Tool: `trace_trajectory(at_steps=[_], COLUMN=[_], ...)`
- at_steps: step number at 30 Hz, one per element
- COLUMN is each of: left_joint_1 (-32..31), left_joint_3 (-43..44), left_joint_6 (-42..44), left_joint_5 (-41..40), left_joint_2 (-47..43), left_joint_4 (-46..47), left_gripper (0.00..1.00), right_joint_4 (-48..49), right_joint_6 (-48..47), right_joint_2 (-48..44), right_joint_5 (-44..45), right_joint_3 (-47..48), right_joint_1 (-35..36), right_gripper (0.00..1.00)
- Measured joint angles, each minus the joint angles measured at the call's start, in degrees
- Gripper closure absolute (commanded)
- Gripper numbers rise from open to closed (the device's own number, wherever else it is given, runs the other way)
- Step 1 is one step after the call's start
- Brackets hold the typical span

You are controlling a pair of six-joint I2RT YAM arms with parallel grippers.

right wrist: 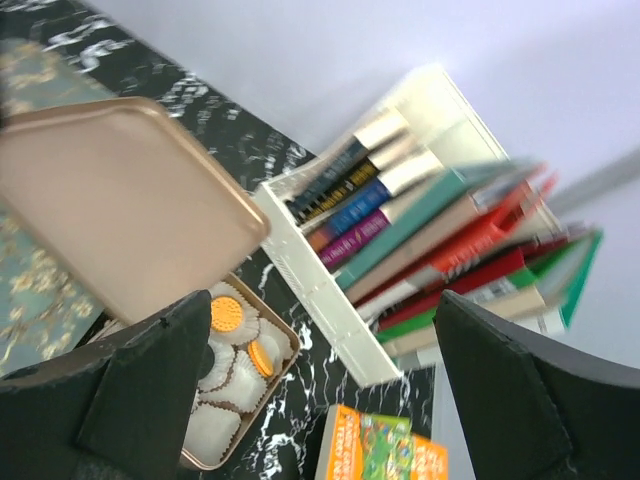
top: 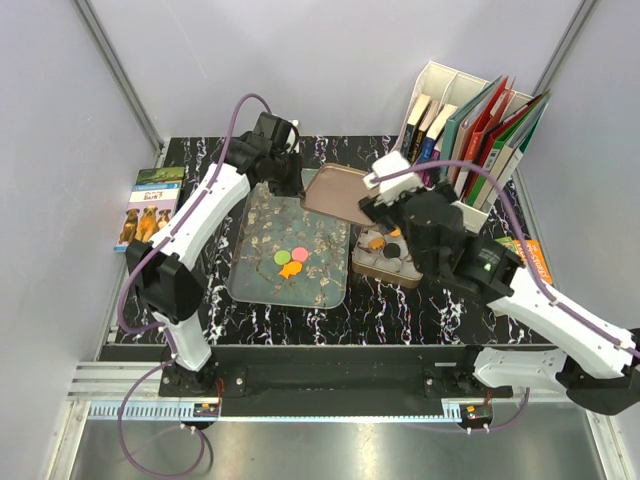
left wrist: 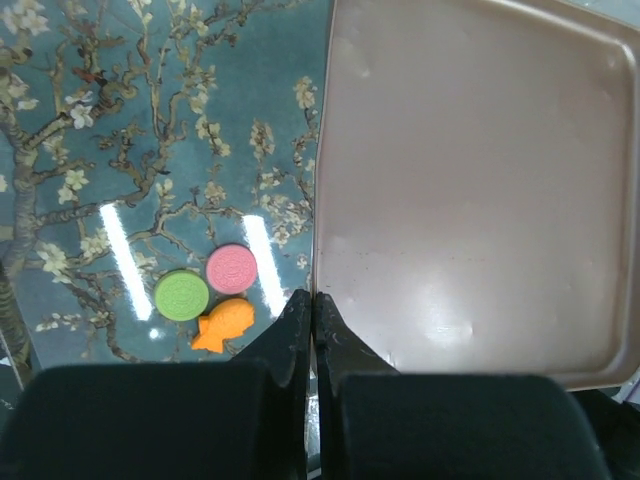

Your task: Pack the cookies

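Observation:
Three cookies lie on the floral tray point(top: 258, 285): a green disc point(left wrist: 181, 295), a pink disc point(left wrist: 231, 268) and an orange fish shape point(left wrist: 223, 326). My left gripper point(left wrist: 313, 300) is shut on the left rim of a rose-gold lid point(left wrist: 470, 190), which hangs tilted above the tray's right end. The open tin point(right wrist: 287, 345) to the right holds white paper cups, with orange cookies point(right wrist: 227, 314) and a black one point(top: 393, 250) in some of them. My right gripper point(right wrist: 322, 300) stands open above the tin, next to the lid's right edge, with nothing between its fingers.
A white rack of upright books point(top: 470, 130) stands at the back right. An orange book point(right wrist: 385, 445) lies on the table right of the tin. A dog-cover book point(top: 150, 205) lies at the table's left edge. Grey walls close in on the sides.

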Motion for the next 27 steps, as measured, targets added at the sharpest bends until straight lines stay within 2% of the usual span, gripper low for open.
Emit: trace_trajectory(at_steps=[5, 11, 27], left_joint_1=[0.02, 0.02, -0.42], left_joint_3=[0.17, 0.15, -5.14], left_joint_6=[0.9, 1.4, 1.38], left_joint_5=[-1.18, -1.97, -2.27], left_joint_2=[0.2, 0.2, -3.15], left_joint_4=[-0.63, -1.42, -1.01], left_gripper=[1.0, 1.0, 1.0], right_joint_4=[0.68, 0.83, 5.95], right_joint_6=[-6.38, -8.96, -8.68], right_joint_2=[3.45, 9.73, 21.0], right_joint_5=[-1.9, -4.46, -7.48], right_joint_3=[-1.7, -6.32, -7.13], right_joint_1=[6.51, 11.91, 12.98], right_gripper=[0.0, 0.0, 0.0])
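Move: The left hand already pinches the lid at its left edge, with the lid's middle about 10 cm to its right and roughly level with it. From the open right hand that middle lies some 13 cm left, 9 cm ahead and 17 cm lower. The cookie box is on the table about 3 cm ahead, 3 cm left and 36 cm below the right hand; the three loose cookies are about 25 cm left, level fore and aft and 36 cm down. Leftward and down in one sweep, about 15 cm each way, the right hand swings over the cookie box towards the near side of the lid, fingers wide open. Its wrist rolls left side down while turning counter-clockwise, some 30 degrees in all. The left hand keeps its pinch on the lid's edge and eases it a couple of centimetres back and left, sinking slightly. ##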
